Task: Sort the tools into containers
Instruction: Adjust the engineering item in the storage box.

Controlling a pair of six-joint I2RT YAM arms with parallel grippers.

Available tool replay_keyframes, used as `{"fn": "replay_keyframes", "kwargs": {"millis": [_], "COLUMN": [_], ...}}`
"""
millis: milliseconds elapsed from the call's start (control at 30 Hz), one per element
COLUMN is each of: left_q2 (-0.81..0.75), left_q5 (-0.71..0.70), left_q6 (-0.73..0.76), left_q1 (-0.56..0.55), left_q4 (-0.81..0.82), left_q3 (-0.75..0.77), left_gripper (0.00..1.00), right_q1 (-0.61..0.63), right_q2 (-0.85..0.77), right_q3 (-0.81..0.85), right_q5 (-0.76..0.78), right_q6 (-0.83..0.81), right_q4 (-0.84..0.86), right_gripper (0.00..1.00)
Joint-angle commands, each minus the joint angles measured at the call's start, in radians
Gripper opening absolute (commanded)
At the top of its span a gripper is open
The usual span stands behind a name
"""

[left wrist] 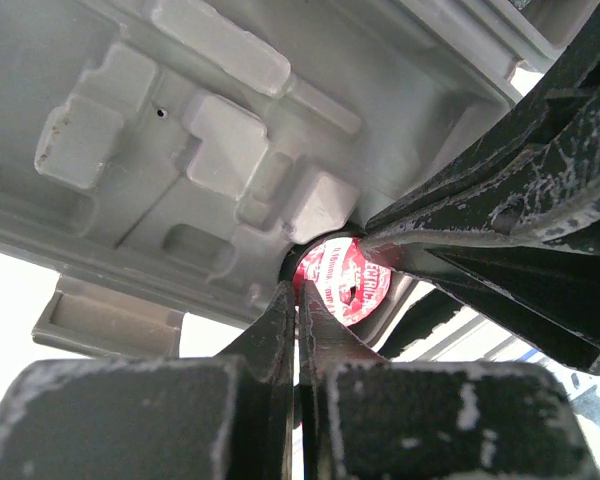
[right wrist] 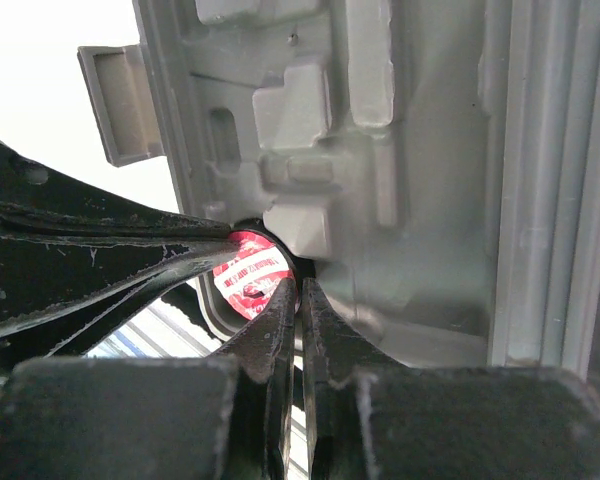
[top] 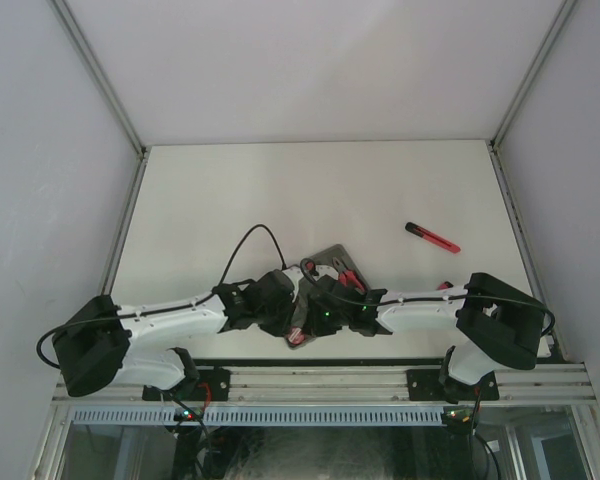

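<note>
The grey case (top: pixel 330 255) lies near the table's front middle, with both arms meeting over its near end. Its moulded recesses fill the left wrist view (left wrist: pixel 180 130) and the right wrist view (right wrist: pixel 430 200). A black ring with a red label (left wrist: pixel 345 275) (right wrist: pixel 248 278) sits at the case's edge, right at both sets of fingertips. My left gripper (left wrist: pixel 300 295) and right gripper (right wrist: pixel 298 290) are shut, tips against the ring, nothing visible between the fingers. Red pliers handles (top: pixel 350 278) show in the case. A slim red-black stick tool (top: pixel 432 237) lies apart on the table to the right.
A grey latch tab (left wrist: pixel 105 320) (right wrist: pixel 115 100) juts from the case's rim. The metal rail (top: pixel 320 380) with the arm bases runs along the near edge. Enclosure walls ring the white table (top: pixel 280 190).
</note>
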Motion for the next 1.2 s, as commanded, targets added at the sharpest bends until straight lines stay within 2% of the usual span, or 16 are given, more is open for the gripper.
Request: {"fn": "replay_keyframes", "kwargs": {"millis": [0,200,367,467,600,733,867,1167], "left_q2": [0.082,-0.045,-0.16,-0.2,-0.249,-0.321,-0.406,-0.483], "left_q5": [0.036,0.001,-0.049,-0.053,-0.06,-0.084,-0.09,-0.049], "left_q6": [-0.003,-0.012,-0.013,-0.008,-0.008,-0.052,-0.103,-0.162], "left_q1": [-0.011,-0.009,0.002,0.016,0.041,0.082,0.152,0.242], "left_q4": [-0.044,-0.051,-0.071,-0.069,-0.071,-0.067,-0.061,0.034], "left_q3": [-0.079,-0.058,-0.001,0.031,0.043,-0.013,-0.108,-0.19], "left_gripper": [0.0,0.01,0.24,0.3,0.31,0.29,0.27,0.45], "right_q1": [0.011,0.011,0.008,0.006,0.003,-0.013,-0.076,-0.318], "right_q2": [-0.005,-0.042,-0.075,-0.085,-0.111,-0.17,-0.243,-0.417], "right_q3": [-0.001,-0.001,0.0,0.009,0.015,0.016,0.013,-0.057], "right_q5": [0.021,0.002,0.008,0.016,0.029,0.078,0.148,0.139], "right_q6": [0.003,-0.013,-0.017,-0.026,-0.046,-0.075,-0.113,-0.201], "right_q4": [-0.008,0.022,0.019,-0.004,-0.026,-0.087,-0.196,-0.27], "right_gripper": [0.01,0.05,0.1,0.14,0.21,0.25,0.27,0.48]}}
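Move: The roll of tape, the engineering item, lies under my two shut grippers in the near corner of the storage box's left half: its middle is about 1 cm back and 2 cm right of my left hand, 1 cm back and 2 cm left of my right, some 1 cm lower than both. The box latch is 5 cm ahead and 4 cm left of my left hand. From my right hand, the near screwdriver handle is 6 cm ahead, 8 cm right; the pliers 12 cm ahead, 9 cm right. I take both sets of fingertips off the tape roll and open them partway. My left hand rises about 6 cm, easing forward, then swings left past the box's outer edge while sinking a little, turning some 20 degrees counter-clockwise. My right hand lifts more slowly, then sweeps right and forward, still climbing, over the near screwdriver handle, its fingers tipping outward. ##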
